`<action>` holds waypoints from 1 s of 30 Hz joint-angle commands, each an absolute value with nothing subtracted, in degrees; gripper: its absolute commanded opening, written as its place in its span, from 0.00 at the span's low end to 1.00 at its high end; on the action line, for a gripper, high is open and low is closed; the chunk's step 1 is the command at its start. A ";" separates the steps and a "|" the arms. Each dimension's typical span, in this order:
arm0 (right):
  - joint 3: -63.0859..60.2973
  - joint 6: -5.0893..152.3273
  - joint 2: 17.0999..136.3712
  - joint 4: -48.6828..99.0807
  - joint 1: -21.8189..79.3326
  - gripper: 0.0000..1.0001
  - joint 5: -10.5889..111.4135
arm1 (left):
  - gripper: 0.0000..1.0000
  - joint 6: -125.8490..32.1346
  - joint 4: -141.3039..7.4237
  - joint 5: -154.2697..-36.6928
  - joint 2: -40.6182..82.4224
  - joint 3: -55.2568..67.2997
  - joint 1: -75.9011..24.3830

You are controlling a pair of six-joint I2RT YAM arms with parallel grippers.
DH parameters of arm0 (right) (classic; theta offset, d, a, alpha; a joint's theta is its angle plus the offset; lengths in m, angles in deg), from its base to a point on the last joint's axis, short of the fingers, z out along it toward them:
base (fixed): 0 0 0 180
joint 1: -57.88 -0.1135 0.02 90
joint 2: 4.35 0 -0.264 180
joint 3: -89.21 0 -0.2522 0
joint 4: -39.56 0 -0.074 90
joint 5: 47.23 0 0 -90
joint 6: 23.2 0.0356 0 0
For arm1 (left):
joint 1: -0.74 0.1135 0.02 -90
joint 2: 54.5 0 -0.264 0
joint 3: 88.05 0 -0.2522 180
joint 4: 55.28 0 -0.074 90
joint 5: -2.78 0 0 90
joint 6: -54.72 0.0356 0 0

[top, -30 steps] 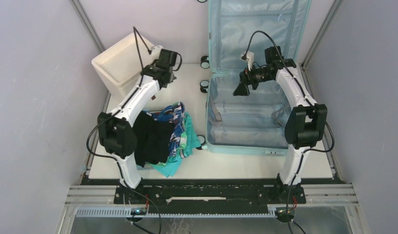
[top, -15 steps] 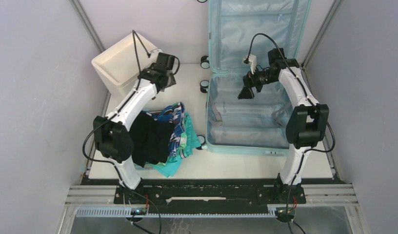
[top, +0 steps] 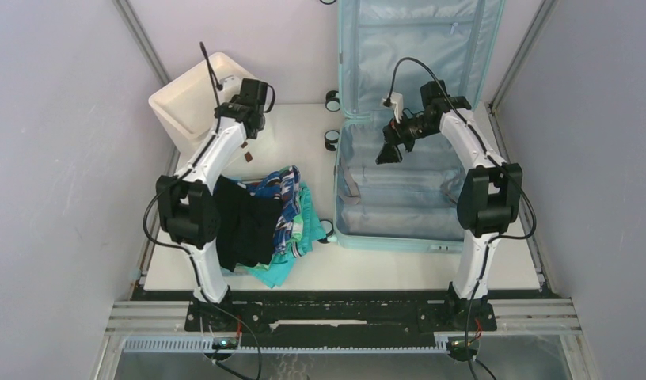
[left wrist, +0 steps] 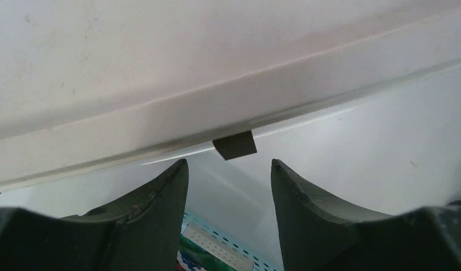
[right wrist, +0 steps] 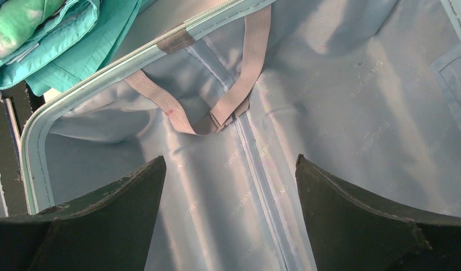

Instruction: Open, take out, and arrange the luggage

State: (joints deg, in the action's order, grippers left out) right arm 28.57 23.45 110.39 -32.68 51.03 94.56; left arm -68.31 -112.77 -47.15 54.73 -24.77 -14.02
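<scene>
The luggage [top: 399, 190] is a light-blue suitcase lying open on the right of the table, its lid [top: 419, 39] standing against the back wall. In the right wrist view its pale lining [right wrist: 358, 113] and grey straps [right wrist: 239, 73] show, with no clothes in the part I see. My right gripper [top: 387, 152] [right wrist: 230, 160] hangs open over the base of the case, nothing between its fingers. My left gripper [top: 245, 127] [left wrist: 229, 165] is open and holds nothing, close to the wall of the white bin [top: 189, 103] [left wrist: 160, 56].
A pile of clothes [top: 264, 218], black, blue-striped and teal, lies on the table left of the case; its teal edge [right wrist: 47, 34] shows in the right wrist view. A small dark tag [left wrist: 235, 145] sits under the bin's edge. Grey walls stand close on both sides.
My left gripper has gone from shut to open and swung left and back towards the white bin. My right gripper has barely moved over the case, still open.
</scene>
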 commanded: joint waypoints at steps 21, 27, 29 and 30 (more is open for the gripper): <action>31.08 24.53 110.35 -30.63 51.20 0.93 95.77 | 0.33 -74.11 -115.71 -36.85 60.09 -34.49 -12.52; 31.49 24.44 110.64 -30.63 51.36 0.93 96.03 | 0.21 -73.93 -115.71 -36.80 61.14 -36.28 -11.76; 31.52 24.44 110.74 -30.63 51.51 0.93 96.03 | 0.11 -73.63 -115.72 -36.77 61.56 -36.92 -11.70; 31.65 24.44 110.80 -30.58 51.55 0.93 96.12 | 0.03 -73.42 -115.67 -36.84 61.55 -37.22 -11.66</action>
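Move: Just beyond the left fingertips hangs the white box's top brown tab, about 2 cm ahead and 2 cm to the left, level with the hand; the next brown tab is some 8 cm below it. The box's middle lies around 6 cm ahead, 7 cm left and 8 cm down. The clothes pile in the basket is roughly 24 cm back, 6 cm right and 12 cm lower. From the right hand, that top tab is about 38 cm left and 8 cm ahead. Closing from well open to nearly shut, the left fingers come together on the top brown tab under the white box's lip. The hand eases forward and left by about 2 cm in all, towards the box, while the wrist turns some 5 to 10 degrees counter-clockwise. ##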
